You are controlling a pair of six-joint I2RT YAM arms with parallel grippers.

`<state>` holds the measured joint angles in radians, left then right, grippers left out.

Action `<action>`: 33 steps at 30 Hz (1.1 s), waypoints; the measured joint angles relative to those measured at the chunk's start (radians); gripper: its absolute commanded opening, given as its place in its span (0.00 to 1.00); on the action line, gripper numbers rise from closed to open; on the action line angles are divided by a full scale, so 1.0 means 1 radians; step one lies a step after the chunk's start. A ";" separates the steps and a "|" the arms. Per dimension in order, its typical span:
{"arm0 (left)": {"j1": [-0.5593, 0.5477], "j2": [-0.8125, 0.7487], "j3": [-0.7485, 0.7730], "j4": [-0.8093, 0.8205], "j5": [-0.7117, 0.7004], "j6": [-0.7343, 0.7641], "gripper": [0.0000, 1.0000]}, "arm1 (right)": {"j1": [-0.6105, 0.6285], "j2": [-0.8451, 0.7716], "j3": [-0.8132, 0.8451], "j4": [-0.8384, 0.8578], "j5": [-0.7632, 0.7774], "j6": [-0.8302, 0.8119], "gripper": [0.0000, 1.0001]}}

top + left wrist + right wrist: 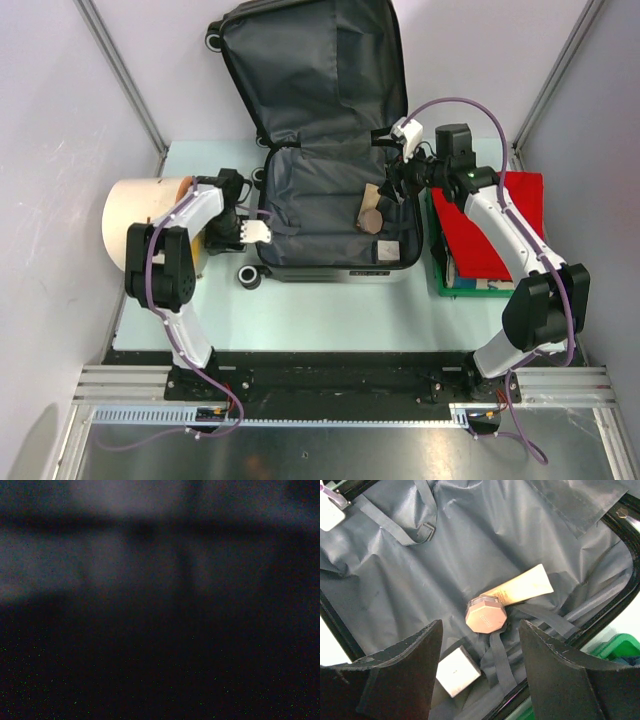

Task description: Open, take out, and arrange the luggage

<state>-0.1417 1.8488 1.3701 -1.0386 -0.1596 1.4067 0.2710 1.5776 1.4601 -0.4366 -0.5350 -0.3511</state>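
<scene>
The luggage [310, 205] lies open on the table, its lid [315, 60] leaning back and its grey lining [395, 580] showing. Inside lie a cream tube [525, 587], a pink octagonal jar [486, 615] and a small white box [457, 670]. My right gripper [480, 622] hovers open above the jar, near the case's right rim [395, 180]. At the case's left rim is my left gripper [257, 232]. Its wrist view is dark and blurred, so how its jaws stand is hidden.
A beige cylinder [140, 220] lies at the left, close behind my left arm. A green bin [440, 280] holding a red item [490, 225] stands right of the case, under my right arm. A black wheel [250, 277] juts out at the case's front left.
</scene>
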 measured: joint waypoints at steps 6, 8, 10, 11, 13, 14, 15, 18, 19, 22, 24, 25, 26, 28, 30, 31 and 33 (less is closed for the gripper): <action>0.023 -0.011 0.003 -0.007 0.006 0.010 0.55 | 0.000 -0.002 -0.007 0.000 0.000 0.000 0.67; 0.028 -0.011 0.009 -0.013 0.008 0.014 0.50 | 0.000 -0.002 -0.007 0.000 0.000 0.000 0.67; 0.034 -0.008 0.019 -0.022 0.009 0.018 0.46 | 0.000 -0.002 -0.007 0.000 0.000 0.000 0.67; 0.036 -0.005 0.024 -0.025 0.010 0.020 0.44 | 0.000 -0.002 -0.007 0.000 0.000 0.000 0.67; 0.038 -0.001 0.033 -0.027 0.009 0.027 0.39 | 0.000 -0.003 -0.007 0.000 0.000 -0.001 0.67; 0.039 0.001 0.037 -0.027 0.010 0.031 0.36 | 0.000 -0.003 -0.007 0.000 0.000 -0.001 0.67; 0.040 0.003 0.041 -0.029 0.009 0.036 0.35 | 0.000 -0.005 -0.007 0.000 0.000 -0.002 0.67; 0.042 0.008 0.048 -0.029 0.009 0.045 0.29 | 0.000 -0.007 -0.007 0.000 0.000 -0.006 0.67; 0.042 0.009 0.050 -0.028 0.009 0.047 0.26 | 0.000 -0.007 -0.007 0.000 0.000 -0.008 0.67; 0.042 0.009 0.050 -0.027 0.010 0.052 0.19 | 0.000 -0.007 -0.007 0.000 0.000 -0.009 0.67; 0.042 0.009 0.051 -0.030 0.010 0.051 0.12 | 0.000 -0.007 -0.007 0.000 0.000 -0.009 0.67; 0.042 0.009 0.052 -0.031 0.010 0.051 0.10 | 0.000 -0.007 -0.007 0.000 0.000 -0.009 0.67; 0.041 0.009 0.053 -0.033 0.010 0.050 0.08 | 0.000 -0.007 -0.007 0.000 0.000 -0.009 0.67; 0.037 0.004 0.054 -0.033 0.005 0.043 0.01 | 0.000 -0.007 -0.007 0.000 0.000 -0.008 0.67; 0.034 0.004 0.054 -0.029 0.006 0.034 0.00 | 0.000 -0.007 -0.007 0.000 0.000 -0.009 0.67; 0.031 0.004 0.054 -0.029 0.007 0.029 0.01 | 0.000 -0.007 -0.007 0.000 0.000 -0.009 0.67; 0.025 0.005 0.054 -0.026 0.014 0.013 0.30 | 0.000 -0.007 -0.007 0.000 0.000 -0.009 0.67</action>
<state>-0.1169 1.8534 1.4242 -1.0645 -0.1455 1.4200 0.2710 1.5707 1.4528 -0.4366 -0.5346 -0.3599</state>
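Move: The left hand points down in the narrow gap between the round case and the open suitcase: the round case's middle lies about 14 cm to its left and 3 cm ahead, a little higher, with the orange end facing the fingers. The suitcase's middle is some 28 cm to the right and 7 cm ahead, and the suitcase wheel about 8 cm right and 9 cm back, slightly lower. From the right hand the round case is roughly 50 cm left, 6 cm back and 16 cm down. Staying in the gap beside the round case's orange end, the left hand makes only a small shift: about 1 cm up and to the left, towards that end, then about 1 cm forward, before easing half a centimetre back to the right while still pointing down. Its fingers close all the way as it goes, from a bit over half open to shut, with the orange-yellow surface showing right at their tips; whether they pinch anything can't be seen. ##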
